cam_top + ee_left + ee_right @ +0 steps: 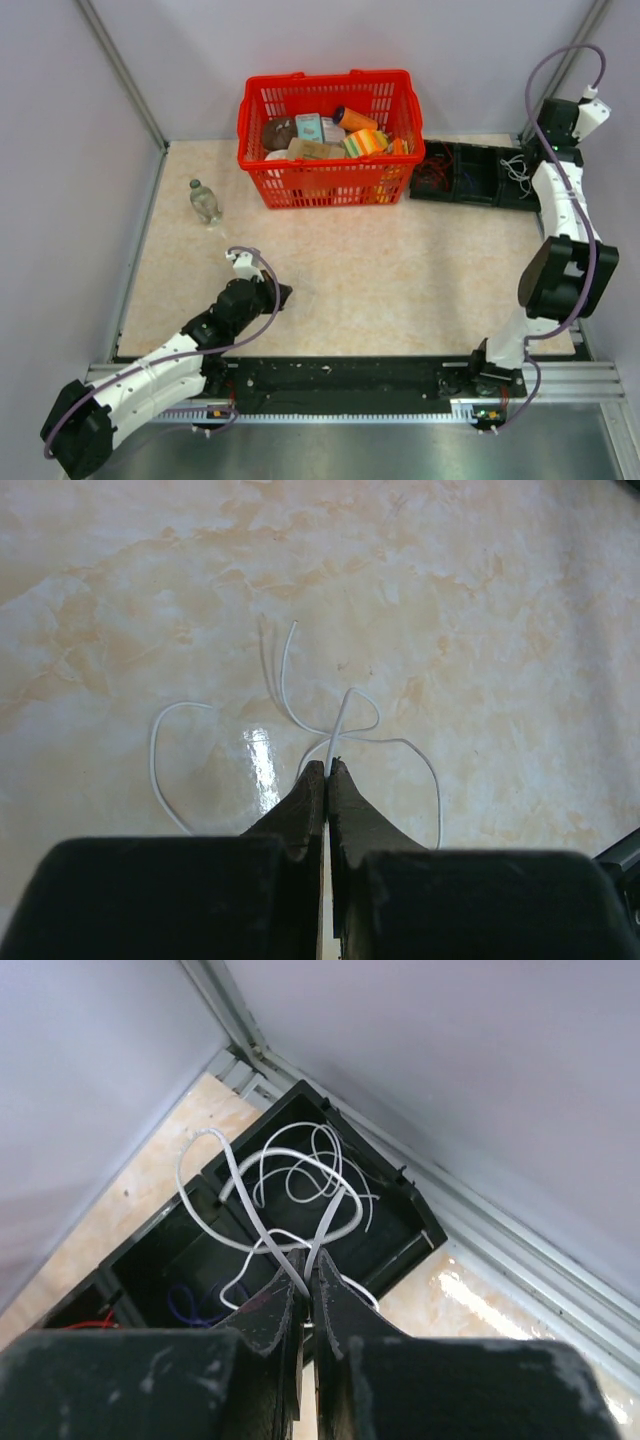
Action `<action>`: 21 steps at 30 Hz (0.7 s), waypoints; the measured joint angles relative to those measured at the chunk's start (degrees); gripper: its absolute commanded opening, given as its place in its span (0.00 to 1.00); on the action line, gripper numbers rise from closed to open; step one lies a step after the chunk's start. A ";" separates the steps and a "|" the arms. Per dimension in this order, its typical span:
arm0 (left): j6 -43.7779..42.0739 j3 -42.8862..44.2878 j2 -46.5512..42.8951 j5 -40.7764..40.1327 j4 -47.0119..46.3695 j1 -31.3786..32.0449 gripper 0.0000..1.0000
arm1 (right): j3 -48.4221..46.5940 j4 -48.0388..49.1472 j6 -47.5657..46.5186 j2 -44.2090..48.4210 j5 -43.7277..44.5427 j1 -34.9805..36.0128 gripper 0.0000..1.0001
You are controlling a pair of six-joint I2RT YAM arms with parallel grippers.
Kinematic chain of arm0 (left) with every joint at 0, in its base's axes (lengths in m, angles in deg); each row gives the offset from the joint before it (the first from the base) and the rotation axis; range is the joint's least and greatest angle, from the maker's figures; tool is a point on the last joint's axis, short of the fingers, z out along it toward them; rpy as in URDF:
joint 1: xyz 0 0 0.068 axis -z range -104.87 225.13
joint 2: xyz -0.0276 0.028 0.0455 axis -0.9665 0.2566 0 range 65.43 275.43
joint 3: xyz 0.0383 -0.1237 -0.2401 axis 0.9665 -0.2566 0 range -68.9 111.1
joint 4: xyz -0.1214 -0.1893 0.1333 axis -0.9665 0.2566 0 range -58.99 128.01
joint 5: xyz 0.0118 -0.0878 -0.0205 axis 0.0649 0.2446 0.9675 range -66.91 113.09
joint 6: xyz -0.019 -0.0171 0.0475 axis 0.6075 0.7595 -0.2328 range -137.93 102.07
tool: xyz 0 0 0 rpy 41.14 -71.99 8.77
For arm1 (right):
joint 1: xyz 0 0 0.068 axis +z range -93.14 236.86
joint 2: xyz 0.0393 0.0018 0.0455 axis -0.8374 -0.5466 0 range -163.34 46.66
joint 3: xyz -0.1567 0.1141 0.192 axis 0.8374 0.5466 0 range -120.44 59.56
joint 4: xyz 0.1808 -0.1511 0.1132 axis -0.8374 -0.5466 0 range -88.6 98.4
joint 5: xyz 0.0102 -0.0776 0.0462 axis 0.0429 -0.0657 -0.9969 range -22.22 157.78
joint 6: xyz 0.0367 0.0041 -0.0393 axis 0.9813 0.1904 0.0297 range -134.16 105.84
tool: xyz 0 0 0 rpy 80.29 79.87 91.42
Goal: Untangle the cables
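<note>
The cables lie in two places. A thin white cable (pixel 337 725) spreads in loose loops on the marble-patterned table, and my left gripper (pixel 328 765) is shut on it near where its strands cross. From above, that gripper (pixel 283 293) sits low over the table's near left. My right gripper (pixel 308 1258) is shut on looped white cables (pixel 236 1176) that hang over the black tray (pixel 390 1230). In the top view this gripper (pixel 533 150) is at the far right corner, above white cables (pixel 515 170) in the tray (pixel 470 175).
A red basket (pixel 320 80) full of packages stands at the back centre. A small clear bottle (pixel 204 202) stands on the left. Reddish wires (pixel 430 175) fill the tray's left compartment and a blue wire (pixel 195 1310) lies in another. Grey walls close in on the sides and the back.
</note>
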 measured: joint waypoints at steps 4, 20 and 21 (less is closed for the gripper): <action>0.00 0.00 0.00 0.15 -0.09 0.02 0.00 | -3.63 2.29 -3.91 -6.03 3.08 -0.17 0.00; -0.04 0.00 1.44 0.33 -0.50 0.00 0.00 | -19.15 0.76 -17.35 -29.00 3.76 -1.05 0.08; -0.07 0.00 1.51 0.35 -0.52 0.02 0.00 | -23.15 -1.49 -17.31 -31.85 3.26 -1.05 0.13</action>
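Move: The right hand holds a looped white cable; the tray's right compartment, where another white cable already lies, is about 13 cm ahead, 4 cm to the right and 24 cm below. The middle compartment with the blue cable is roughly 12 cm ahead and 9 cm left, the left one with the red cable 13 cm ahead and 22 cm left. From the left hand the right compartment lies some 38 cm forward and 70 cm right, about 6 cm lower. The right hand sinks about 12 cm and reaches 9 cm forward, drifting right, carrying its cable towards the right compartment. ##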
